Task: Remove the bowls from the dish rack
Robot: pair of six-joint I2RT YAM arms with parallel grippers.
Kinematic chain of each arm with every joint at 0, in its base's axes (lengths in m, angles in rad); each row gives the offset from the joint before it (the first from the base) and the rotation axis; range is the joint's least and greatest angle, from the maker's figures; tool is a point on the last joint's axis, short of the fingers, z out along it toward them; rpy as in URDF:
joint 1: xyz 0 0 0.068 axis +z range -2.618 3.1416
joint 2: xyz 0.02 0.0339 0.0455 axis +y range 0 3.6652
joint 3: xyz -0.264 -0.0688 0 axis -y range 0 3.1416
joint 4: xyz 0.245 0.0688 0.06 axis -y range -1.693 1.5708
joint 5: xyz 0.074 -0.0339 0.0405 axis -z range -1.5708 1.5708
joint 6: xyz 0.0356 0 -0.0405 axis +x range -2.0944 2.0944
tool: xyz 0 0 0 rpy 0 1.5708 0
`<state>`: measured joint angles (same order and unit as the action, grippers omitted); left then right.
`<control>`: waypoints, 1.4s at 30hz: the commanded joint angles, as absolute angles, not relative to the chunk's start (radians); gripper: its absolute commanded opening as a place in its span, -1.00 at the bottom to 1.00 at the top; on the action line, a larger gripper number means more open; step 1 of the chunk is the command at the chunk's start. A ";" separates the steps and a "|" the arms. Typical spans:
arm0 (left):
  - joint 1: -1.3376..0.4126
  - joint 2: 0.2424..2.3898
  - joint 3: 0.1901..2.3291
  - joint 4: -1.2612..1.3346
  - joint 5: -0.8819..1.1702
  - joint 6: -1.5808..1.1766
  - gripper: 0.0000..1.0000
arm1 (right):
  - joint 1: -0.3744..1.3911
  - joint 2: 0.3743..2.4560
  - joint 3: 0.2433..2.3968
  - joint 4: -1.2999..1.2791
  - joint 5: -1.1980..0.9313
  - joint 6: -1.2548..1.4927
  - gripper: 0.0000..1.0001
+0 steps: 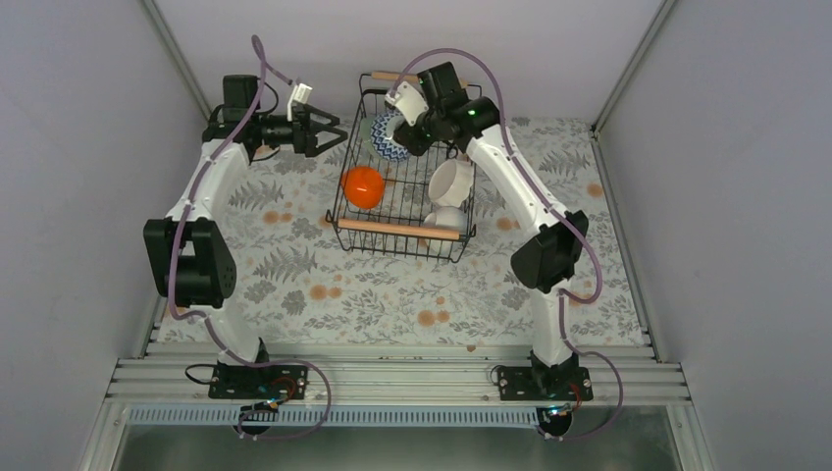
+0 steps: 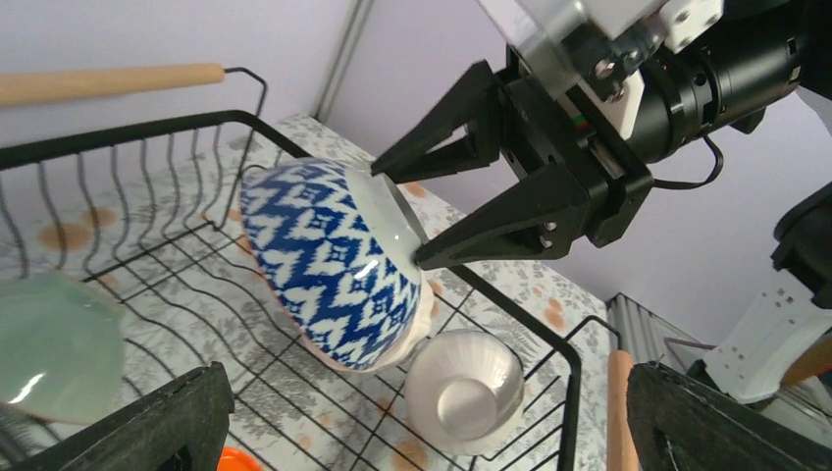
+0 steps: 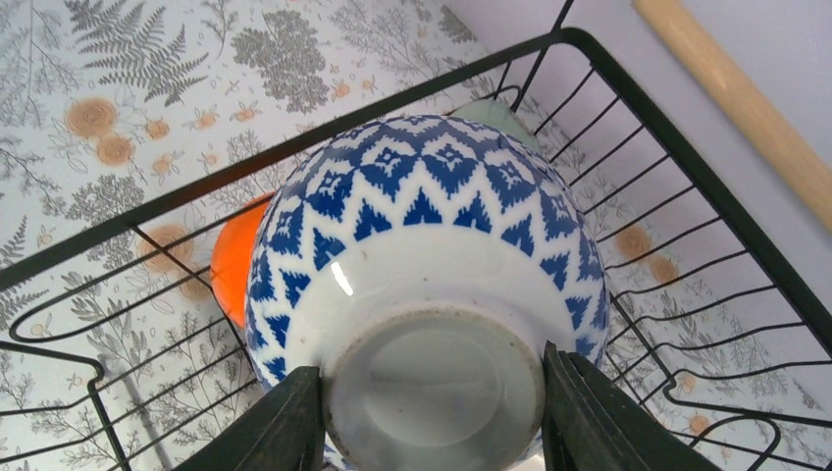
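The black wire dish rack stands mid-table. My right gripper is shut on the foot ring of a blue-and-white patterned bowl, which is tilted on its side at the rack's far left. In the right wrist view, its fingers flank the bowl's base. An orange bowl, a white bowl and a smaller white bowl lie in the rack. My left gripper is open and empty just left of the rack. Its view shows the patterned bowl, a scalloped white bowl and a mint-green bowl.
The rack's wooden handles run along its near side and far side. The floral tablecloth covers the table. Grey walls close in the back and both sides. The arm bases sit on the metal rail at the near edge.
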<state>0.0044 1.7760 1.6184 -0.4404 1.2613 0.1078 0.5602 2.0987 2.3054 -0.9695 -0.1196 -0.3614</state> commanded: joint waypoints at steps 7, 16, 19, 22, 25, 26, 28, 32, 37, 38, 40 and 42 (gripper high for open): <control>-0.094 1.891 1.733 -0.401 1.282 0.035 1.00 | 0.557 2.027 2.392 -0.906 -0.179 -0.312 -0.73; -0.123 1.979 1.808 -0.417 1.279 0.012 1.00 | 0.556 2.003 2.391 -0.898 -0.201 -0.308 -0.72; -0.135 1.995 1.824 -0.406 1.294 -0.012 1.00 | 0.556 2.008 2.386 -0.890 -0.210 -0.301 -0.72; -0.151 2.005 1.836 -0.383 1.326 -0.054 1.00 | 0.557 2.026 2.390 -0.881 -0.231 -0.288 -0.72; -0.170 2.007 1.849 -0.377 1.344 -0.071 1.00 | 0.555 2.051 2.412 -0.875 -0.237 -0.273 -0.72; -0.174 2.006 1.851 -0.376 1.349 -0.073 1.00 | 0.556 2.059 2.422 -0.874 -0.235 -0.268 -0.72; -0.180 1.997 1.846 -0.369 1.361 -0.081 0.95 | 0.556 2.072 2.434 -0.872 -0.233 -0.264 -0.72; -0.182 1.976 1.823 -0.334 1.375 -0.112 0.68 | 0.557 2.078 2.425 -0.850 -0.220 -0.259 -0.70; -0.182 1.959 1.822 -0.335 1.389 -0.116 0.40 | 0.556 2.086 2.416 -0.843 -0.211 -0.260 -0.67; -0.181 1.954 1.822 -0.332 1.392 -0.119 0.35 | 0.556 2.086 2.411 -0.841 -0.207 -0.259 -0.67; -0.181 1.948 1.824 -0.330 1.396 -0.120 0.23 | 0.557 2.085 2.396 -0.836 -0.201 -0.262 -0.63; -0.181 1.945 1.824 -0.330 1.400 -0.122 0.10 | 0.556 2.082 2.385 -0.831 -0.199 -0.261 -0.61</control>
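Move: The patterned bowl, held by its foot in the right hand, has its middle about 11 cm right of the empty left hand, 4 cm ahead and 6 cm lower. Down in the rack, some 22 cm below the left hand, the orange bowl sits 4 cm right and 1 cm ahead, the green bowl 7 cm right and 13 cm ahead. The left gripper lies about 14 cm left of the right hand, 3 cm back and 4 cm higher. Left hand reaches 9 cm right, starts closing around the bowl's rim; right hand lifts it about 6 cm. ##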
